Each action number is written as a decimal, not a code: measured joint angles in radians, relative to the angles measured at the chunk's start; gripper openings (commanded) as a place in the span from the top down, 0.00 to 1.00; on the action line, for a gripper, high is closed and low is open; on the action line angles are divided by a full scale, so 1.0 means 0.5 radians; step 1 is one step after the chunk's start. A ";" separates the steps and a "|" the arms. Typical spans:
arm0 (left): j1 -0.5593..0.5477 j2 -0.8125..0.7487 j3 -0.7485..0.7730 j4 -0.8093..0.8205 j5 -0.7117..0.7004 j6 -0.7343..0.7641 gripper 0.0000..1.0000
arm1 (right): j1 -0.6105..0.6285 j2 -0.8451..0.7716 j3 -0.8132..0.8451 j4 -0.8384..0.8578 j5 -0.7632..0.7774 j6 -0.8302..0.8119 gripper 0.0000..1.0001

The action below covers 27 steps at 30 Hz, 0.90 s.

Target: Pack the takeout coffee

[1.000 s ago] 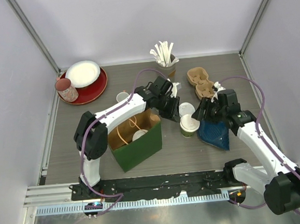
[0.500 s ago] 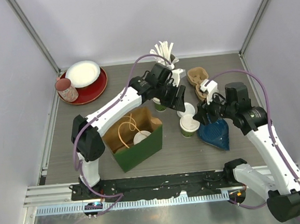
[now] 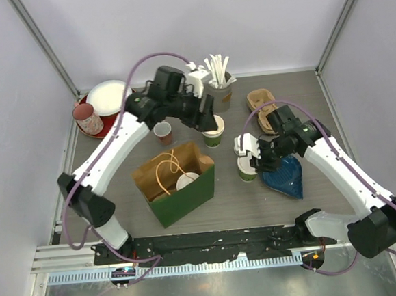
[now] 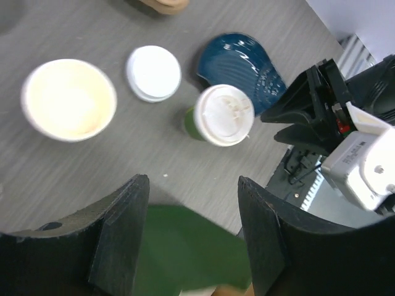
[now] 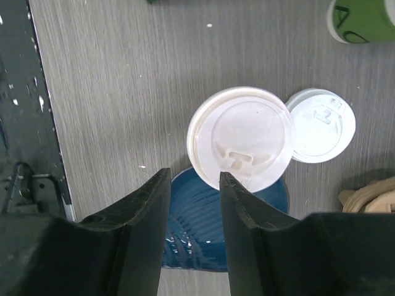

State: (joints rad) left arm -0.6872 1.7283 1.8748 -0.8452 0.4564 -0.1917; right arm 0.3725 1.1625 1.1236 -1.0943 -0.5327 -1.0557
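A lidded green cup (image 3: 246, 169) of takeout coffee stands right of the green paper bag (image 3: 188, 197). My right gripper (image 3: 257, 160) hovers just right of it. In the right wrist view that gripper (image 5: 192, 182) is open, and mostly the blue dish (image 5: 203, 228) shows between the fingers. The cup's lid (image 5: 241, 137) lies just past the tips. An open green cup (image 3: 214, 130) stands further back, with a loose white lid (image 3: 241, 143) beside it. My left gripper (image 3: 206, 114) is raised above that cup, open and empty (image 4: 194, 185). Another cup (image 3: 185, 181) sits inside the bag.
A small red-and-white cup (image 3: 162, 131) stands behind the bag. A pink tumbler (image 3: 86, 118) and a white plate rest on a red plate (image 3: 128, 118) at the back left. A holder of stirrers (image 3: 218, 78) and a cardboard cup carrier (image 3: 262, 105) are at the back.
My left gripper opened, rose and drew back to the left, leaving the open green cup standing. My right gripper swung left over the blue dish toward the lidded cup, its jaws narrowing.
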 measured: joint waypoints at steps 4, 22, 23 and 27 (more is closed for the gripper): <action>0.192 -0.233 -0.085 -0.036 -0.007 0.101 0.36 | 0.110 0.065 0.003 -0.046 0.133 -0.134 0.66; 0.469 -0.445 -0.262 -0.134 0.068 0.259 0.38 | 0.259 0.083 -0.143 0.087 0.507 -0.241 0.62; 0.471 -0.445 -0.262 -0.134 0.077 0.259 0.38 | 0.260 0.083 -0.150 0.096 0.513 -0.242 0.62; 0.475 -0.447 -0.262 -0.134 0.103 0.258 0.38 | 0.262 0.083 -0.162 0.120 0.523 -0.245 0.61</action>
State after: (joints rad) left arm -0.4496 1.5047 1.7439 -0.9123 0.5079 -0.0628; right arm 0.5034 1.2041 1.0428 -1.0344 -0.2714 -1.1782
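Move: The lidded coffee cup stands close under the right hand: its middle is about 4 cm ahead, 3 cm to the left and 9 cm below. The spare lid lies some 12 cm beyond that cup, the blue packet about 12 cm to the cup's right, and the open cup roughly 15 cm farther out than the lidded one and 13 cm to its left. From the left hand, the lidded cup is around 14 cm right, 4 cm back and 22 cm down. Towards the lidded coffee cup's rim, on its right-hand side, the right hand sinks about 4 cm with a slight shift right, tilting some 15 degrees so its part-open fingers point more steeply down; whether they touch the lid can't be seen. The open, empty left hand withdraws about 10 cm left, away from that cup, rising slightly. ##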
